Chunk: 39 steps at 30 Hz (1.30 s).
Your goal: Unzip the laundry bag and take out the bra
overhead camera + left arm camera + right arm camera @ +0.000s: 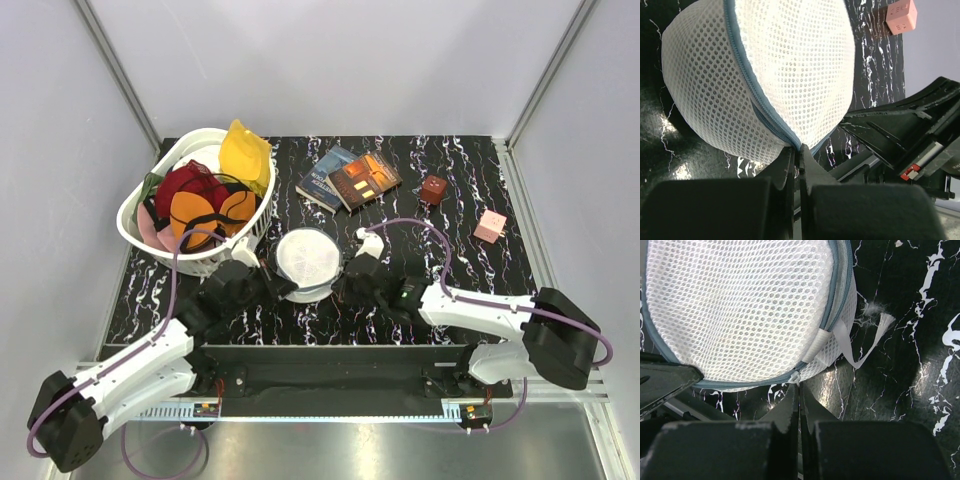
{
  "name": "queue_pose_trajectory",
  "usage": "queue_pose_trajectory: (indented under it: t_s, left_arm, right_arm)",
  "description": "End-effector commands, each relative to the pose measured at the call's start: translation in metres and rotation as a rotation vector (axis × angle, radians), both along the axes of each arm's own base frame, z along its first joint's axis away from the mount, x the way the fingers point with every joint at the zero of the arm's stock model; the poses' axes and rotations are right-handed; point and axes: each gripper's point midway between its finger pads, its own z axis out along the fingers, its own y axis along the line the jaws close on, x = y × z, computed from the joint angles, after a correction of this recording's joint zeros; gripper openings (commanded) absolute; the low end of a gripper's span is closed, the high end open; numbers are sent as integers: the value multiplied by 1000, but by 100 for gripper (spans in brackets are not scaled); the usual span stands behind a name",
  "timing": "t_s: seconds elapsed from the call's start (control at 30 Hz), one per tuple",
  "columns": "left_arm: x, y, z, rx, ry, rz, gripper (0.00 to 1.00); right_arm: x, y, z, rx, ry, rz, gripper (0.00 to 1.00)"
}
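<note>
The laundry bag (308, 257), a round white mesh pouch with a blue-grey zip, stands mid-table between both arms. My left gripper (283, 287) is at its left near side; in the left wrist view the left gripper (799, 151) is shut, pinching the zip seam (765, 117) of the laundry bag (790, 65). My right gripper (341, 283) is at the bag's right near side. In the right wrist view the right gripper (799, 387) is shut, its tips on the small white zip pull (795, 377) of the laundry bag (740, 310). The zip looks closed. The bra is in the white basket.
A white slotted basket (135, 235) with red, orange and yellow garments stands at the back left, close to the left arm. Two books (350, 178), a brown cube (432, 189) and a pink cube (490, 225) lie at the back right. A white fabric tab (860, 347) hangs off the bag.
</note>
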Motion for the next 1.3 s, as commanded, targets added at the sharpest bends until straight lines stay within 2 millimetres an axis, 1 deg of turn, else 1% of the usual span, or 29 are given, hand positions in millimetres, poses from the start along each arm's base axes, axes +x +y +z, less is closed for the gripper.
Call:
queue_pose_trajectory:
  t_s: [0.0,0.2,0.37,0.4,0.47,0.5,0.53,0.57,0.6,0.63,0.67,0.7,0.73,0.77,0.8,0.83,0.87,0.9,0.93,0.97,1.0,1.03,1.07,1.1,1.13,1.17,1.2,1.23,1.27]
  left_arm:
    - [-4,3,1,18,-30,-33,0]
    - [-6,4,1,14,-35,-37,0]
    - [-7,4,-1,26,-28,-46,0]
    - [-7,3,2,31,-40,-61,0]
    - [-8,1,1,39,-37,-79,20]
    - [-7,1,6,41,-51,-84,31]
    - [-6,2,6,49,-52,-79,52]
    - [-5,2,9,53,-59,-78,62]
    - [-2,3,18,61,-84,-76,69]
    - [0,7,17,89,-82,-64,83]
    - [4,8,28,106,-113,-65,89]
    - [4,16,25,155,-97,-45,93]
    - [6,20,28,178,-99,-37,99]
    - [10,22,41,189,-128,-38,99]
    - [9,26,41,208,-122,-41,99]
    - [12,30,48,209,-134,-28,99]
    - [16,32,61,213,-168,-30,99]
    - [16,36,63,226,-164,-35,99]
    - [21,45,69,237,-174,-8,99]
    - [26,51,81,258,-211,-1,99]
    - [31,64,81,291,-208,41,99]
    - [35,72,81,314,-209,64,99]
    - [39,78,84,317,-208,86,99]
    - [42,79,88,286,-213,85,99]
    - [44,80,86,275,-206,89,99]
    - [45,81,87,264,-201,87,99]
    - [49,87,84,265,-184,104,99]
    - [50,88,86,268,-187,101,99]
    - [49,92,85,274,-177,104,99]
  right_arm:
    - [25,-36,-15,-168,-32,-90,0]
    - [36,-57,-23,-213,-15,-129,0]
    - [39,-67,-23,-231,-18,-140,0]
    - [39,-68,-21,-231,-21,-140,0]
    - [38,-68,-19,-232,-24,-129,0]
    - [36,-69,-16,-233,-26,-126,0]
    - [35,-70,-15,-232,-24,-125,3]
    - [33,-71,-15,-231,-20,-116,6]
    - [30,-71,-11,-222,-19,-108,11]
    - [28,-72,-9,-221,-17,-98,24]
    - [24,-70,-5,-207,-16,-77,35]
    - [21,-73,-4,-217,-6,-69,42]
    - [19,-72,-1,-213,-1,-60,54]
    - [15,-76,3,-217,3,-53,58]
    - [13,-76,8,-211,0,-44,60]
    - [13,-75,15,-202,-7,-38,62]
    - [12,-75,26,-183,-25,-32,64]
    - [9,-78,31,-187,-26,-27,64]
    - [10,-75,46,-161,-44,-17,65]
    - [8,-76,60,-143,-71,-3,65]
    - [7,-74,69,-126,-88,11,65]
    - [7,-67,89,-96,-121,51,66]
    - [7,-63,100,-77,-139,71,66]
    - [10,-56,120,-46,-167,85,66]
    - [10,-47,120,-58,-163,126,66]
    - [9,-37,125,-59,-167,155,66]
    - [11,-25,141,-44,-194,172,66]
    - [14,-14,129,-91,-175,202,65]
    - [10,-2,127,-104,-173,232,65]
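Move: Both hands already grip the rim of the laundry bag. Its middle lies about 4 cm ahead of the left hand, 4 cm to its right and 4 cm lower; from the right hand it is some 4 cm ahead, 7 cm to the left and 3 cm lower. The basket is centred about 22 cm ahead and 23 cm left of the left hand. The orange book lies around 28 cm ahead of the right hand and 7 cm to its right, 8 cm lower. Both hands let go of the bag's zip edge and come away. The right first pulls forward a centimetre or so with its grip kept, then opens as it swings about 8 cm right, and rises clear of the bag, easing back left. The left holds nearly still, opens wide with a slight dip, then leaves left, up and forward, around 8 cm left and 8 cm up, rolling its left side up about 15 degrees. ##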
